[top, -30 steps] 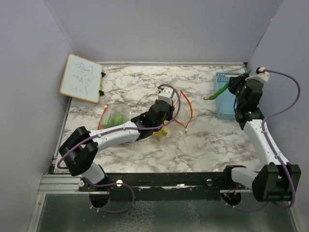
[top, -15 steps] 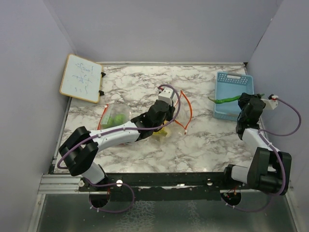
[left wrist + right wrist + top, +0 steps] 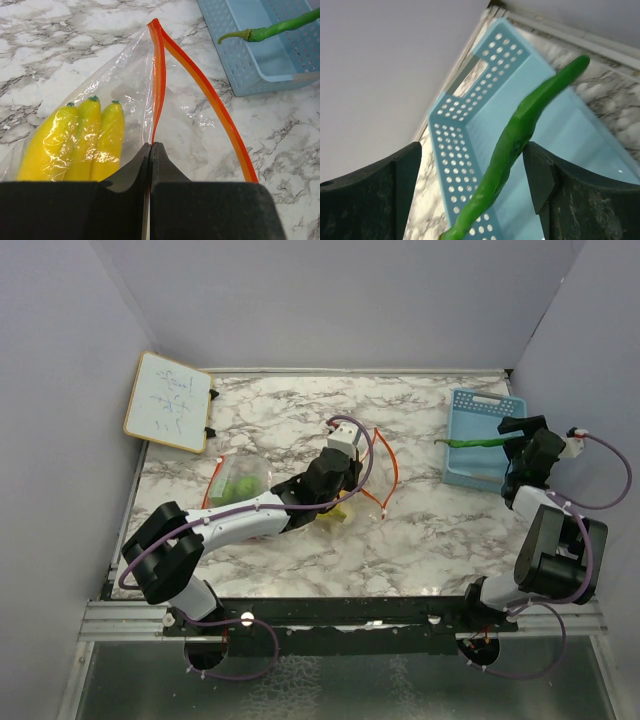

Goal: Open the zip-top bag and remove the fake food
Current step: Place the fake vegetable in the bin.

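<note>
The zip-top bag (image 3: 250, 478) lies on the marble table, its orange zip strip (image 3: 200, 82) spread apart. My left gripper (image 3: 150, 146) is shut on one side of that strip. Inside the bag are three yellow squash-like pieces; lime-green pieces (image 3: 238, 487) are in another bag to the left. A long green bean-like piece (image 3: 517, 132) of the fake food lies across the light-blue basket (image 3: 482, 406), its stem over the left rim. My right gripper (image 3: 472, 150) stands open around it, and the piece leans on the right finger.
A small whiteboard (image 3: 168, 400) leans at the back left corner. The basket sits at the back right near the side wall (image 3: 590, 360). Marble tabletop (image 3: 440, 530) stretches between the bag and the basket.
My right gripper has opened and the arm has swung right and down. The green piece now rests across the basket. The left arm and the bag have not moved.
</note>
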Motion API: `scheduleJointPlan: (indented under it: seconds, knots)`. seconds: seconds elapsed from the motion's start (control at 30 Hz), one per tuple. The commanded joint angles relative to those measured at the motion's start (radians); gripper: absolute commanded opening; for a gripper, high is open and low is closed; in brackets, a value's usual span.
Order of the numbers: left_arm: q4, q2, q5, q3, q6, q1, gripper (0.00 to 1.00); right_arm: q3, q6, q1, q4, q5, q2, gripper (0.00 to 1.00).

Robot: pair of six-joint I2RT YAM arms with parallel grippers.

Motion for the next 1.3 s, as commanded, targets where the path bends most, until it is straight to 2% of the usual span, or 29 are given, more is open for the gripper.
scheduleJointPlan:
  seconds: [0.0,0.1,0.27,0.33,0.47,0.57,0.77,1.0,1.17,1.27]
  knots:
    - [0.021,-0.017,0.027,0.001,-0.007,0.002,0.00,0.040,-0.044,-0.002,-0.044,-0.231,0.017,0.82]
    - [0.022,-0.013,0.030,0.000,-0.007,0.002,0.00,0.020,-0.080,-0.002,-0.040,-0.334,0.018,0.78]
    - [0.028,-0.012,0.040,-0.005,-0.011,0.002,0.00,0.003,-0.083,-0.002,-0.077,-0.266,0.041,0.48]
    - [0.028,-0.014,0.041,-0.005,-0.011,0.002,0.00,0.020,-0.083,-0.002,-0.100,-0.266,0.053,0.44]
    - [0.025,-0.018,0.033,0.000,-0.006,0.002,0.00,0.029,-0.074,-0.002,-0.083,-0.369,0.058,0.44]
    - [0.025,-0.014,0.037,0.001,-0.006,0.003,0.00,0.028,-0.060,-0.002,-0.072,-0.417,0.070,0.34]
    - [0.020,-0.020,0.034,-0.005,-0.003,0.003,0.00,0.026,-0.049,-0.002,-0.025,-0.412,0.177,0.04]
    - [0.011,-0.032,0.016,-0.010,0.005,0.003,0.00,0.048,-0.045,-0.002,-0.006,-0.437,0.317,0.02]
    - [0.020,-0.027,0.022,-0.012,0.001,0.007,0.00,0.033,-0.051,-0.002,0.011,-0.471,0.268,0.04]
    - [0.026,-0.017,0.032,-0.009,-0.005,0.007,0.00,0.021,-0.070,-0.002,-0.004,-0.462,0.197,0.13]
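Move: The green fake vegetable, just freed, lies crosswise over the blue bin between the right hand's open fingers; its middle is about 7 cm left, level fore-and-aft and some 2 cm below. The bin's middle is about 8 cm left and 8 cm down, also level fore-and-aft; the bag's orange mouth stands about 33 cm left, 7 cm back and 6 cm lower. From the left hand the vegetable is some 30 cm right, 8 cm ahead and 4 cm below. Leftward first, about 6 cm along the vegetable towards the bin's left side, the right hand closes its wide-open fingers from both sides without keeping hold of it. Then it drops quickly into the bin on the vegetable's near side, ending roughly 11 cm lower with fingers shut, turned some 25 degrees counter-clockwise and tipped further down, and eases up slightly at the end. ##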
